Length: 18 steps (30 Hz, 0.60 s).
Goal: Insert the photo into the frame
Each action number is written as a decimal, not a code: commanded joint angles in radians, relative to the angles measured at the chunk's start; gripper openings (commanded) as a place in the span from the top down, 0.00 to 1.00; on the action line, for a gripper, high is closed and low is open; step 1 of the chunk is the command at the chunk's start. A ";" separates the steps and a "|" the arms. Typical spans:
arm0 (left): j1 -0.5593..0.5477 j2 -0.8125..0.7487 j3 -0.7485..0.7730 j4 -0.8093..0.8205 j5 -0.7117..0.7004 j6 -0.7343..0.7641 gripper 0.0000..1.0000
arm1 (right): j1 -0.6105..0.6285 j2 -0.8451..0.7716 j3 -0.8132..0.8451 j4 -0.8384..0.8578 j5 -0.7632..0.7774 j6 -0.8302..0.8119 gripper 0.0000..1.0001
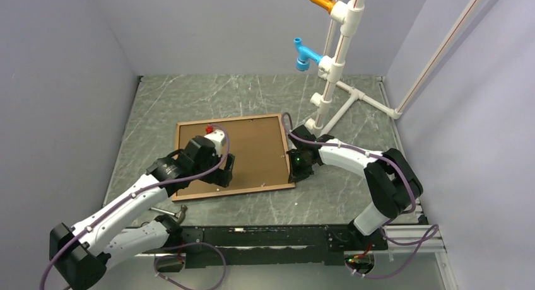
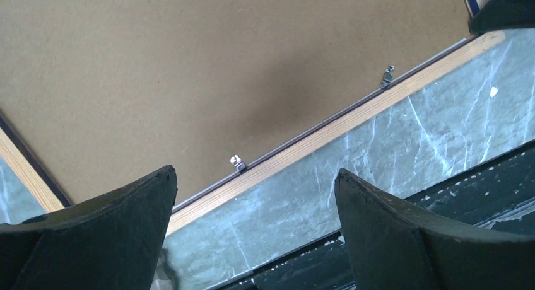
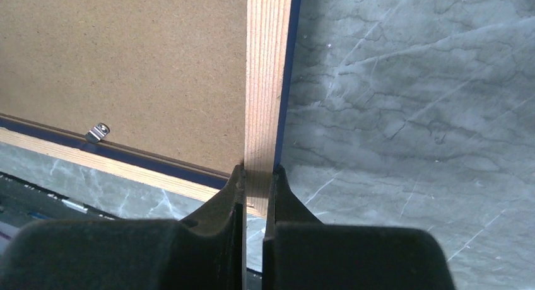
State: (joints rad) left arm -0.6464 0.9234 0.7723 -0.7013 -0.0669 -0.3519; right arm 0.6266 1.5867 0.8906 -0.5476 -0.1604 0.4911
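Note:
The frame lies back-side up on the table, a plain brown backing board filling it. The photo is hidden. My right gripper sits at the frame's near right corner. In the right wrist view it is shut on the wooden right rail, one finger on each side. My left gripper hovers over the frame's near edge. In the left wrist view it stands wide open and empty above the near rail, where a small metal clip shows beside the board.
A white pipe stand with blue and orange fittings rises at the back right, its foot close behind the right arm. Grey walls enclose the table on three sides. A black mounting rail runs along the near edge.

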 commanded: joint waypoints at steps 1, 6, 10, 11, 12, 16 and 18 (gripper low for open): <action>-0.104 0.027 0.079 0.013 -0.126 0.071 0.03 | 0.008 -0.073 0.093 -0.020 -0.101 0.038 1.00; -0.228 0.089 0.084 0.058 -0.198 0.123 0.04 | 0.007 -0.126 0.120 -0.036 -0.171 0.067 1.00; -0.321 0.170 0.104 0.087 -0.240 0.160 0.05 | 0.007 -0.151 0.156 -0.069 -0.202 0.076 1.00; -0.346 0.192 0.111 0.087 -0.262 0.161 0.05 | 0.006 -0.155 0.163 -0.074 -0.210 0.078 1.00; -0.367 0.208 0.114 0.090 -0.275 0.167 0.05 | 0.005 -0.158 0.169 -0.077 -0.219 0.079 1.00; -0.440 0.268 0.129 0.065 -0.334 0.174 0.05 | 0.004 -0.169 0.186 -0.089 -0.246 0.086 1.00; -0.470 0.281 0.134 0.057 -0.352 0.182 0.06 | 0.002 -0.171 0.191 -0.090 -0.252 0.087 1.00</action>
State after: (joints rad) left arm -1.0634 1.1877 0.8558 -0.6479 -0.3328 -0.2039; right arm 0.6262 1.4723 1.0130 -0.6781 -0.2787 0.5735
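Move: The left hand, empty and wide open, hangs some 11 cm above the frame. The right part of the near bar lies about 14 cm to its right and 3 cm back, its near-right corner some 23 cm right and 3 cm back, and the hammer about 11 cm left and 11 cm back. The right hand already grips the right bar, the near-right corner about 2 cm back of it at the same height; the frame's middle lies some 19 cm left and 6 cm ahead. Keeping its pinch on the frame's right bar beside the near corner, the right hand lifts that side about 7 cm, drifting a little left and rolling some 10 degrees so its left side rises. Meanwhile the left hand, still open, sweeps about 6 cm right and slightly back towards the right part of the near bar, rising briefly and then sinking, while it turns clockwise some 20 degrees and rolls its left side up. ##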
